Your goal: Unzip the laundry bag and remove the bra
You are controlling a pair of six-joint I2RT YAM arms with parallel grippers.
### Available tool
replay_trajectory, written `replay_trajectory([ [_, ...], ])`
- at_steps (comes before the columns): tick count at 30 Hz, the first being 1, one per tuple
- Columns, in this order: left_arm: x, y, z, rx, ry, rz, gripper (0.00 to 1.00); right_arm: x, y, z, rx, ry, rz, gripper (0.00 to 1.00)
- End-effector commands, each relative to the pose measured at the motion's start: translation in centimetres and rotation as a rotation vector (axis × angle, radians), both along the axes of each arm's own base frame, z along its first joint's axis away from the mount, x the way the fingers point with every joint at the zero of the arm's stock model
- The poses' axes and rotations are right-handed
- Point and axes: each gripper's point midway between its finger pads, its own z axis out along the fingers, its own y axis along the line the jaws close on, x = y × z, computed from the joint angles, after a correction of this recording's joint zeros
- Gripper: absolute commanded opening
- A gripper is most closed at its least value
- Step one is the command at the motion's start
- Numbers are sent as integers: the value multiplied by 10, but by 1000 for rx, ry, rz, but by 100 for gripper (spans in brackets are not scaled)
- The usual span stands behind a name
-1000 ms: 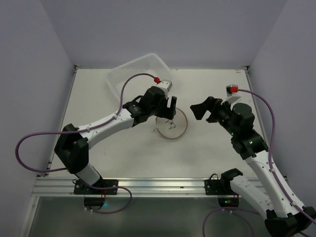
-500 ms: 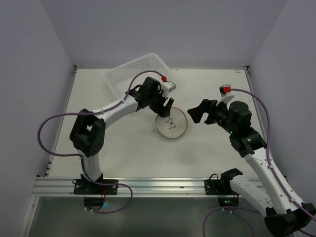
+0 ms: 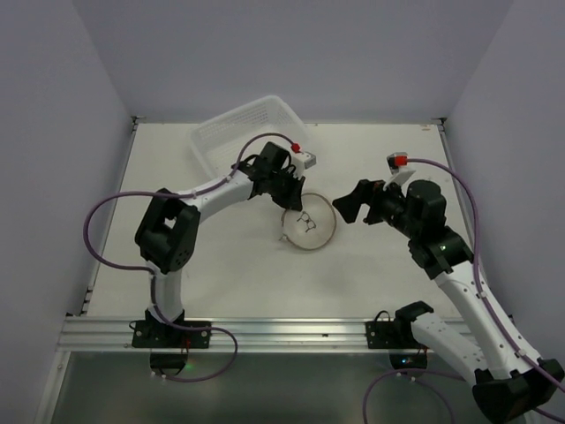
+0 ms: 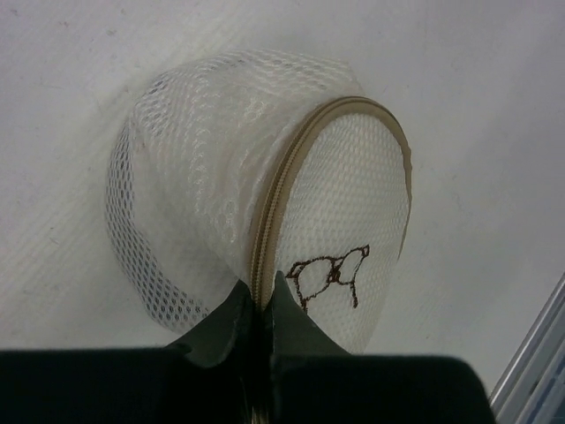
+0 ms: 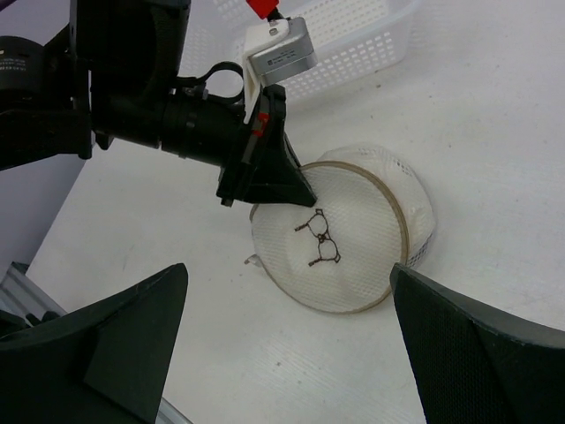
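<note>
The laundry bag [image 3: 311, 228] is a round white mesh pouch with tan rim trim and a small dark bra drawing on its flat face. It lies mid-table, tipped up on its side. My left gripper [image 3: 294, 196] is shut on the tan zipper rim at the bag's far-left edge. The left wrist view shows the gripper [image 4: 260, 296] pinching the zipper band of the bag [image 4: 353, 194]. My right gripper [image 3: 357, 205] is open and empty, hovering just right of the bag [image 5: 362, 265]. The bra is not visible.
A larger white plastic basket [image 3: 238, 132] stands at the back left, just behind the left gripper; it also shows in the right wrist view [image 5: 353, 35]. The table's aluminium front rail [image 3: 282, 331] runs along the near edge.
The left arm has folded its elbow inward and its gripper has shifted slightly left while staying on the bag's rim. The right gripper has edged left toward the bag.
</note>
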Motion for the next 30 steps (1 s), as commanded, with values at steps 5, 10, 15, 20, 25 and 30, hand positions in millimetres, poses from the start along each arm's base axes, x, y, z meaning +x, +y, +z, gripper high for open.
replay_trajectory([
  [5,0,-11,49,-286,167,412,0,6,11,-36,31,94,-20,99],
  [10,10,1,47,-422,328,806,0,10,24,-60,35,168,-66,98],
  [15,20,13,49,-498,388,1019,0,5,48,-79,24,231,-73,87],
  [20,29,15,53,-529,390,1086,0,3,68,-94,-9,295,-51,72],
  [25,31,15,53,-533,391,1102,0,3,79,-107,-36,337,-38,61],
  [30,34,9,55,-556,392,1077,0,8,83,-116,-57,360,-40,50],
])
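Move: The laundry bag's zip pull hangs off the near-left rim, about 19 cm to the right gripper's left, level with it fore and aft, and some 20 cm below. The bag's middle is roughly 4 cm ahead of that gripper, 12 cm left and 20 cm down. From the left gripper, already pinching the rim, the pull lies about 8 cm back and 2 cm left; the white basket's middle is some 19 cm ahead and 12 cm left. Keep the left fingers shut on the zipped rim and swing the bag about 60 degrees counter-clockwise, easing back 2 cm, then forward and slightly left and up, so the pull comes round to the right gripper. Meanwhile lower the right gripper some 14 cm and bring it about 8 cm left towards the pull, tipping its fingers steeper and closing them to half open, without yet touching the pull. ##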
